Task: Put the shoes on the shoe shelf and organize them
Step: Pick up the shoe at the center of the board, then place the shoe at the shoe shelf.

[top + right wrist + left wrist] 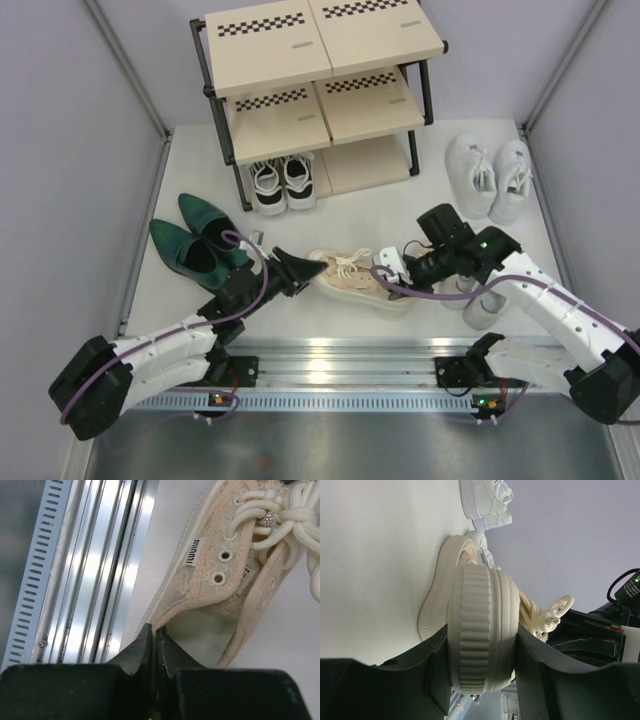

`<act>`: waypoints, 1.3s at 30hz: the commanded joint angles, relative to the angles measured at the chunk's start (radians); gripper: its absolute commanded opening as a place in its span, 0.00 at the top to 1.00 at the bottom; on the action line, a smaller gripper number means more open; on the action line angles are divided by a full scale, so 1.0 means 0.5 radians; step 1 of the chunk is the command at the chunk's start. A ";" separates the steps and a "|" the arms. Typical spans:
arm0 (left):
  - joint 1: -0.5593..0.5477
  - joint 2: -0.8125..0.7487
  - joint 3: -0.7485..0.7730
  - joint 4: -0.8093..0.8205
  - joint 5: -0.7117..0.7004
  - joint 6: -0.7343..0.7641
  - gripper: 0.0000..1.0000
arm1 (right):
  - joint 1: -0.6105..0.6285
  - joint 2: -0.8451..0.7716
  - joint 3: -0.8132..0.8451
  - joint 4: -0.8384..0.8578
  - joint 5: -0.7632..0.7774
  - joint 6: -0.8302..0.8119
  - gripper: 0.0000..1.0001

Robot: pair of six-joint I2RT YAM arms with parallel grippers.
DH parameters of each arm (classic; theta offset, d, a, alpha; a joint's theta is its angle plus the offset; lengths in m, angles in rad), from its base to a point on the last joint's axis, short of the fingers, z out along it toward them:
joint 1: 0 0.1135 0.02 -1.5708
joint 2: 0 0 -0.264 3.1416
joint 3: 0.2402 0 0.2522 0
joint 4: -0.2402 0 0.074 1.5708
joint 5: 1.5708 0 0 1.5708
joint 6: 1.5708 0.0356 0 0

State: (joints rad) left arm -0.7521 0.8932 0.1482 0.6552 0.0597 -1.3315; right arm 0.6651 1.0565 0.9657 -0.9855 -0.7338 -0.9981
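Observation:
The shoe shelf (270,60) stands at the back, with black-and-white sneakers (282,185) on its bottom tier. One beige lace sneaker is held between my grippers mid-table; another lies beyond it, partly under my right arm. My left gripper (308,268) is shut on the ribbed toe of a beige sneaker (480,630), one finger on each side (481,632). At the heel end, my right gripper (388,268) is shut on the collar edge of a beige sneaker (225,580), one finger outside and one inside the opening (155,630). Both grippers hold the same shoe.
Glossy green heeled shoes (200,245) lie left of my left arm. One white pair (490,175) sits at the back right, also in the left wrist view as white sneakers (487,502). Another white pair (480,305) is partly under my right arm. A metal rail (350,365) runs along the near edge.

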 commanded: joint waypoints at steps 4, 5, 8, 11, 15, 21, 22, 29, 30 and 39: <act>0.010 -0.081 0.127 0.261 -0.037 -0.049 0.75 | -0.008 0.077 0.246 0.023 0.013 0.161 1.00; 0.010 -0.123 0.142 0.194 -0.040 0.006 0.64 | -0.023 0.090 0.268 0.029 0.029 0.198 1.00; 0.010 -0.252 0.225 -0.134 -0.076 0.165 0.38 | -0.091 0.111 0.320 0.075 0.081 0.293 1.00; 0.010 -0.415 0.329 -0.566 -0.186 0.349 0.22 | -0.149 0.105 0.354 0.161 0.154 0.367 1.00; 0.010 -0.639 0.461 -1.067 -0.355 0.564 0.18 | -0.189 0.142 0.422 0.213 0.277 0.401 1.00; 0.010 -0.967 0.593 -1.622 -0.491 0.804 0.17 | -0.204 0.368 0.569 0.256 0.504 0.386 1.00; 0.010 -1.031 0.612 -1.681 -0.506 0.843 0.17 | -0.213 0.390 0.590 0.259 0.498 0.401 1.00; 0.010 -1.298 0.719 -2.043 -0.586 0.966 0.17 | -0.226 0.479 0.615 0.412 0.642 0.468 1.00; 0.010 -1.323 0.728 -2.065 -0.592 0.973 0.17 | -0.229 0.507 0.618 0.425 0.697 0.465 1.00; 0.010 -1.458 0.719 -2.166 -0.574 0.979 0.17 | -0.229 0.682 0.682 0.673 0.986 0.413 1.00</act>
State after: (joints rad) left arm -0.7475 0.1802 0.4774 -0.4038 -0.2260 -0.8639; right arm 0.5522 1.3979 1.2198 -0.8124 -0.3004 -0.7757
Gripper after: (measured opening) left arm 0.832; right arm 0.021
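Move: The beige shoe already hangs between both hands, heel-end collar in the right, toe in the left; its middle is about 10 cm right of and 3 cm back from the left hand. From the right hand, the free bottom-shelf spot is some 32 cm ahead, 12 cm left and 10 cm lower. The black-and-white shoes stand there about 27 cm left, equally far ahead; the other beige shoe lies 7 cm ahead, 4 cm right and 13 cm below. The beige shoe's toe comes free as the left fingers open wide, and that hand draws up and away to the left by roughly 11 cm, its fingers tipping upward. Still pinching the collar, the right hand alone carries the shoe about 15 cm forward towards the shelf, rising slightly then sinking again, while turning some 30 degrees clockwise. ##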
